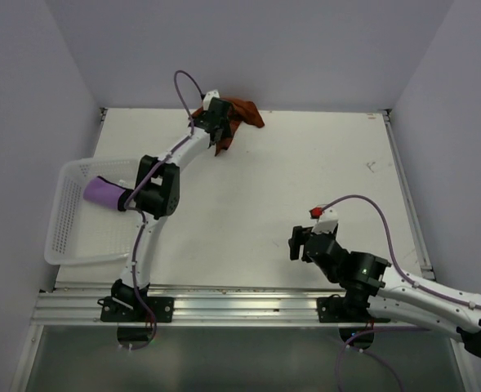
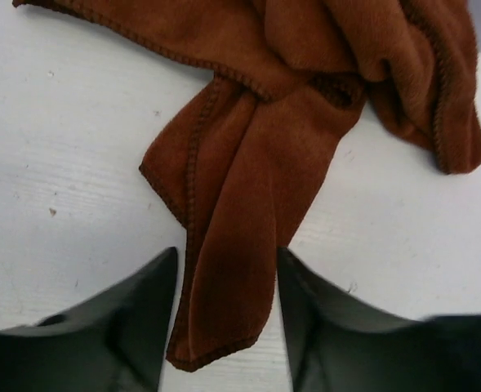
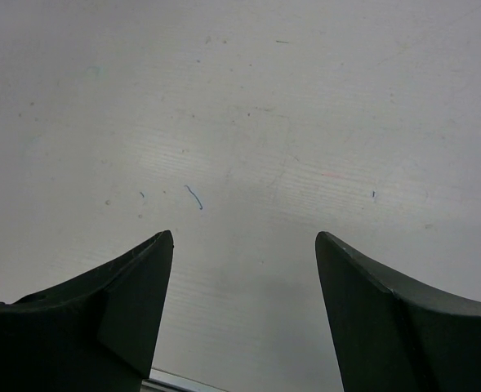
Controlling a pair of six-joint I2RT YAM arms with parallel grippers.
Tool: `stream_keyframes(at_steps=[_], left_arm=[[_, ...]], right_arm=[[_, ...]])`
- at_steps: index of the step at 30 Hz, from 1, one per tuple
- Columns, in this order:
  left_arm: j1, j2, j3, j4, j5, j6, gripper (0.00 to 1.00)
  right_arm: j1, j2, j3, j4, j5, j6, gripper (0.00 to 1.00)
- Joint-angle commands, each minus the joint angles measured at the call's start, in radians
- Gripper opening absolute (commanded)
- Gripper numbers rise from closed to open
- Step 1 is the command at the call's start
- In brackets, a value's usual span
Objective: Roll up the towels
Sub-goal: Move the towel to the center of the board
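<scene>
The rust orange-brown towel (image 1: 246,113) lies crumpled at the far edge of the table, near the back wall. In the left wrist view a narrow corner of this towel (image 2: 256,163) trails down flat on the table between my fingers. My left gripper (image 2: 226,260) straddles that strip, jaws open and close against its two edges. From above, the left gripper (image 1: 220,135) sits at the towel's near-left side. The purple towel (image 1: 103,191) lies rolled inside the basket. My right gripper (image 1: 295,242) hovers open over bare table (image 3: 244,238), holding nothing.
A white perforated basket (image 1: 60,214) sits at the table's left edge, beside the left arm's elbow. White walls close in the table at the back and on both sides. A metal rail (image 1: 240,306) runs along the near edge.
</scene>
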Motion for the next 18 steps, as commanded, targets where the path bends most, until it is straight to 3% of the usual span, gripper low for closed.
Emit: stream_keyframes(at_steps=[1, 2, 5, 7, 8, 11, 12, 13, 14, 16, 17, 18], left_arm=[[0.015, 0.021, 0.041, 0.044, 0.006, 0.016, 0.46], [0.014, 0.021, 0.029, 0.049, 0.017, 0.014, 0.36], [0.014, -0.008, -0.079, 0.078, 0.037, -0.004, 0.34], [0.014, -0.046, -0.181, 0.118, 0.039, -0.014, 0.39], [0.014, -0.054, -0.206, 0.138, 0.039, -0.014, 0.5], [0.014, -0.071, -0.261, 0.143, 0.042, -0.018, 0.6], [0.012, -0.077, -0.272, 0.15, 0.049, -0.018, 0.58], [0.012, -0.088, -0.297, 0.158, 0.052, -0.015, 0.53], [0.014, -0.094, -0.307, 0.172, 0.054, -0.017, 0.37], [0.012, -0.109, -0.332, 0.179, 0.059, -0.017, 0.18], [0.012, -0.116, -0.337, 0.181, 0.06, -0.02, 0.0], [0.014, -0.122, -0.346, 0.181, 0.062, -0.023, 0.0]], right_arm=[[-0.039, 0.041, 0.027, 0.028, -0.032, -0.033, 0.74], [-0.043, 0.044, 0.03, 0.033, -0.044, -0.037, 0.74], [-0.063, 0.061, 0.048, 0.048, -0.061, -0.045, 0.74], [-0.066, 0.061, 0.057, 0.048, -0.068, -0.045, 0.73], [-0.068, 0.056, 0.062, 0.048, -0.072, -0.045, 0.73], [-0.068, 0.043, 0.06, 0.036, -0.083, -0.039, 0.73], [-0.068, 0.038, 0.059, 0.028, -0.084, -0.028, 0.73], [-0.068, 0.032, 0.054, 0.019, -0.084, -0.025, 0.73], [-0.068, 0.017, 0.044, 0.016, -0.086, -0.019, 0.72], [-0.068, 0.001, 0.033, 0.002, -0.086, -0.001, 0.71], [-0.068, -0.009, 0.024, -0.004, -0.084, 0.004, 0.71], [-0.068, -0.026, 0.022, -0.01, -0.084, 0.012, 0.7]])
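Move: Just below and slightly behind the left fingers lies the hanging tail of the towel, about 2 cm back, 1 cm left and 4 cm down. The towel's main heap is some 11 cm ahead and 3 cm to the right, at table height. The purple roll in the basket lies roughly 22 cm back and 30 cm left of the left hand. From the idle right hand the tail is about 38 cm ahead, 20 cm left and 9 cm below. Dropping about 4 cm onto the towel's tail, the left hand also draws back some 2.5 cm, the backward part mostly coming late. Its fingers half close while still above, spread again on the way down, then shut and pinch the brown cloth near the tail's end, still pointing forward and down with almost no turn. ##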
